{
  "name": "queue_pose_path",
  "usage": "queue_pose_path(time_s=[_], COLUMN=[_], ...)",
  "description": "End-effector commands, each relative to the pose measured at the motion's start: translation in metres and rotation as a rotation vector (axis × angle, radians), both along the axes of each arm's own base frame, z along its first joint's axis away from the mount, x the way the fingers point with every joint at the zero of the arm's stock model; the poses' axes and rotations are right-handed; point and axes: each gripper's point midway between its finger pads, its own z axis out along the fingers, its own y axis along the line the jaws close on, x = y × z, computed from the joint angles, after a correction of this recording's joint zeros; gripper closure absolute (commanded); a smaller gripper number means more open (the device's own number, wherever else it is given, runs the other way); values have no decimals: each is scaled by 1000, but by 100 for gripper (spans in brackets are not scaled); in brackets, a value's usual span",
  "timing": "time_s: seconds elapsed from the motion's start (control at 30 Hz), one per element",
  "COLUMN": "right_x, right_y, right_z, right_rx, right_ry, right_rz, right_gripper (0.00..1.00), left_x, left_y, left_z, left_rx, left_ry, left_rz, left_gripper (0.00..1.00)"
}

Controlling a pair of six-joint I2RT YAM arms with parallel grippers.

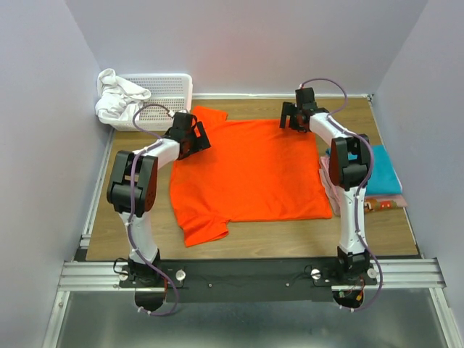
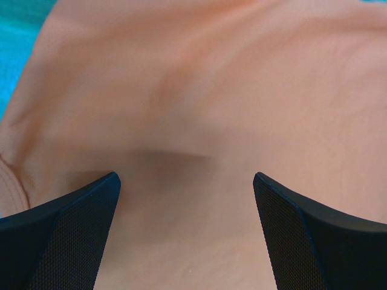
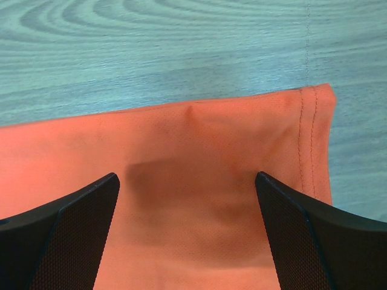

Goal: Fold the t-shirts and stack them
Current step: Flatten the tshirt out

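Observation:
A bright orange t-shirt (image 1: 246, 170) lies spread flat on the wooden table. My left gripper (image 1: 194, 138) is open over its far left part, near the sleeve; the left wrist view shows only orange cloth (image 2: 199, 109) between the spread fingers (image 2: 72, 229). My right gripper (image 1: 293, 116) is open over the far right corner; the right wrist view shows the stitched hem corner (image 3: 311, 121) just beyond the fingers (image 3: 302, 235). Folded shirts, a teal one (image 1: 383, 174) on top of pink and patterned ones (image 1: 384, 204), lie stacked at the right edge.
A white plastic basket (image 1: 165, 98) with white cloth (image 1: 117, 98) hanging over it stands at the back left. Grey walls close in the table on three sides. A metal rail (image 1: 246, 272) runs along the near edge.

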Motion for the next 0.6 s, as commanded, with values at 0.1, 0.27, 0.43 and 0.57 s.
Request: queue_pose_path(time_s=[0.1, 0.27, 0.43, 0.57], right_x=[-16, -45, -98, -142], right_y=[8, 26, 32, 21], right_z=[17, 75, 98, 100], right_rx=[60, 162, 193, 226], right_ry=[40, -6, 5, 10], right_rz=[42, 111, 93, 9], right_gripper=[0, 0, 0, 0], left_x=[29, 29, -16, -85], left_y=[3, -13, -27, -39], left_z=[13, 55, 101, 105], left_rx=[72, 59, 63, 38], left_ry=[-50, -123, -175, -153], left_rz=[-13, -34, -41, -35], left_gripper=[2, 2, 2, 2])
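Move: The left hand hovers a few centimetres over the orange t-shirt, whose middle is about 16 cm back and 16 cm right; one sleeve lies some 9 cm ahead and 3 cm right, the white basket roughly 14 cm ahead and 17 cm left. From the right hand, the t-shirt's middle is about 25 cm back and 13 cm left, its far right corner some 8 cm right and 2 cm ahead, and the folded stack roughly 25 cm back and 26 cm right. Back and up, the right hand withdraws from the t-shirt's far edge over its body, about 10 cm each way, picking up speed and rolling some 10 degrees left side up. The left hand first goes on about 3 cm forward while starting to rise, then turns back about 6 cm and a little right, ending some 8 cm higher. Both grippers stay wide open and empty. ##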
